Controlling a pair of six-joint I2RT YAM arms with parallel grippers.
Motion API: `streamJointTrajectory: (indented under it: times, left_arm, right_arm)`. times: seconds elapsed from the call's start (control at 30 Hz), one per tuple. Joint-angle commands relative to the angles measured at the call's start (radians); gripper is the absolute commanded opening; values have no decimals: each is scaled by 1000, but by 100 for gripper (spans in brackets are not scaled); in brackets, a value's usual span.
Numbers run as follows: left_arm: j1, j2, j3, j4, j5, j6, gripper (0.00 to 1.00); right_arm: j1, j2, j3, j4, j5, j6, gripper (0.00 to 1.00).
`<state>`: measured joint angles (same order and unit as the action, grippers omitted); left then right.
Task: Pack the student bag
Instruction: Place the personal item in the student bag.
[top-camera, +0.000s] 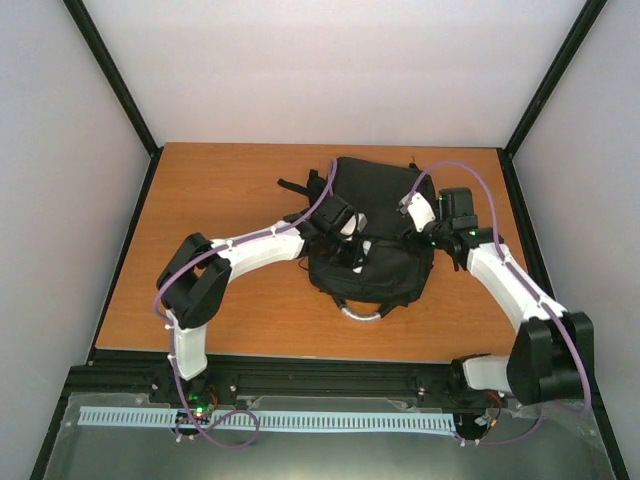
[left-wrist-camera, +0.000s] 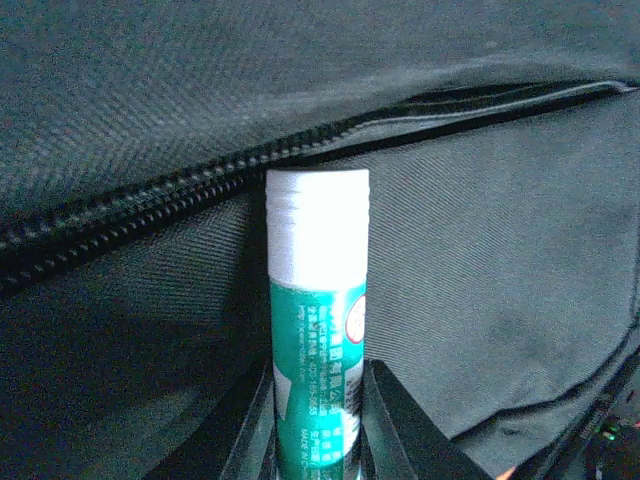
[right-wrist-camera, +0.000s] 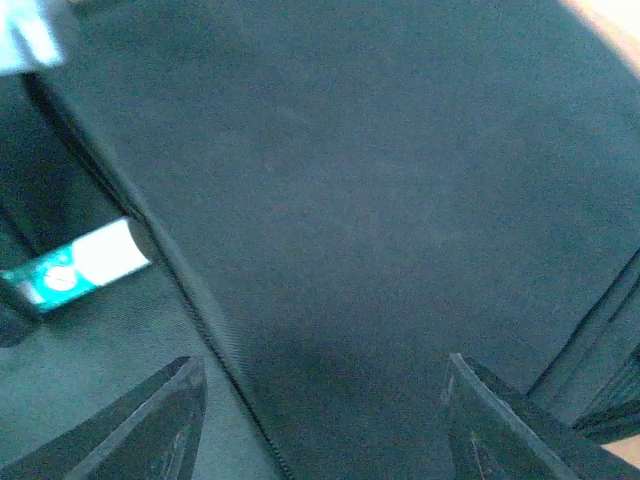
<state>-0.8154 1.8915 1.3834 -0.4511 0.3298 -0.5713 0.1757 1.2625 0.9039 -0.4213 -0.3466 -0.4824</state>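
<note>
The student bag is a large black backpack lying flat mid-table, its silvery handle toward the arms. My left gripper reaches over it from the left and is shut on a green and white glue stick. In the left wrist view the gripper holds the stick's green body, its white cap right at the bag's zipper, where the opening gapes slightly. My right gripper hangs over the bag's right side. In its own view it stands open just above the bag's fabric, with the glue stick at far left.
The wooden table shows bare around the bag. Black frame posts and pale walls close in the sides and back. Purple cables loop over both arms. Black bag straps trail at the bag's far left.
</note>
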Motion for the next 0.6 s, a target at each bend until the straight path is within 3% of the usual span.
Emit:
streamJointTrajectory:
  times: [0.0, 0.27, 0.53, 0.57]
  left_arm:
    - [-8, 38, 51, -17, -13, 1, 1]
    - [-8, 36, 32, 28, -24, -39, 1]
    - [-8, 51, 41, 89, -14, -52, 1]
    - [-8, 54, 43, 96, -17, -55, 1]
  right_arm:
    - [23, 87, 42, -5, 65, -25, 65]
    - [117, 191, 75, 17, 168, -40, 64]
    - [135, 233, 96, 66, 257, -27, 34]
    - [139, 242, 100, 61, 260, -29, 26]
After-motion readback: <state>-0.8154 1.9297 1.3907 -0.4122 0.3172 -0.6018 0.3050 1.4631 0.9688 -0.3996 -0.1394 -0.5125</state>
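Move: The front panel's zip edge at the bag's mouth is what my open right hand goes for, about 2 cm ahead, 2 cm left and 6 cm below it. The glue stick lies some 9 cm to that hand's left, roughly level fore and aft and 7 cm lower; the bag handle is about 16 cm back and 11 cm left. From my left hand, already gripping the stick, that edge is around 5 cm ahead, 8 cm right and near its own height. I drop my right hand about 5 cm onto the panel edge, then ease it 2 cm forward and left, rolling its left side down some 10 degrees as I draw the half-open fingers in around the fold of cloth. My left hand keeps its grip on the glue stick and holds the cap at the bag's mouth, sinking only about a centimetre. ##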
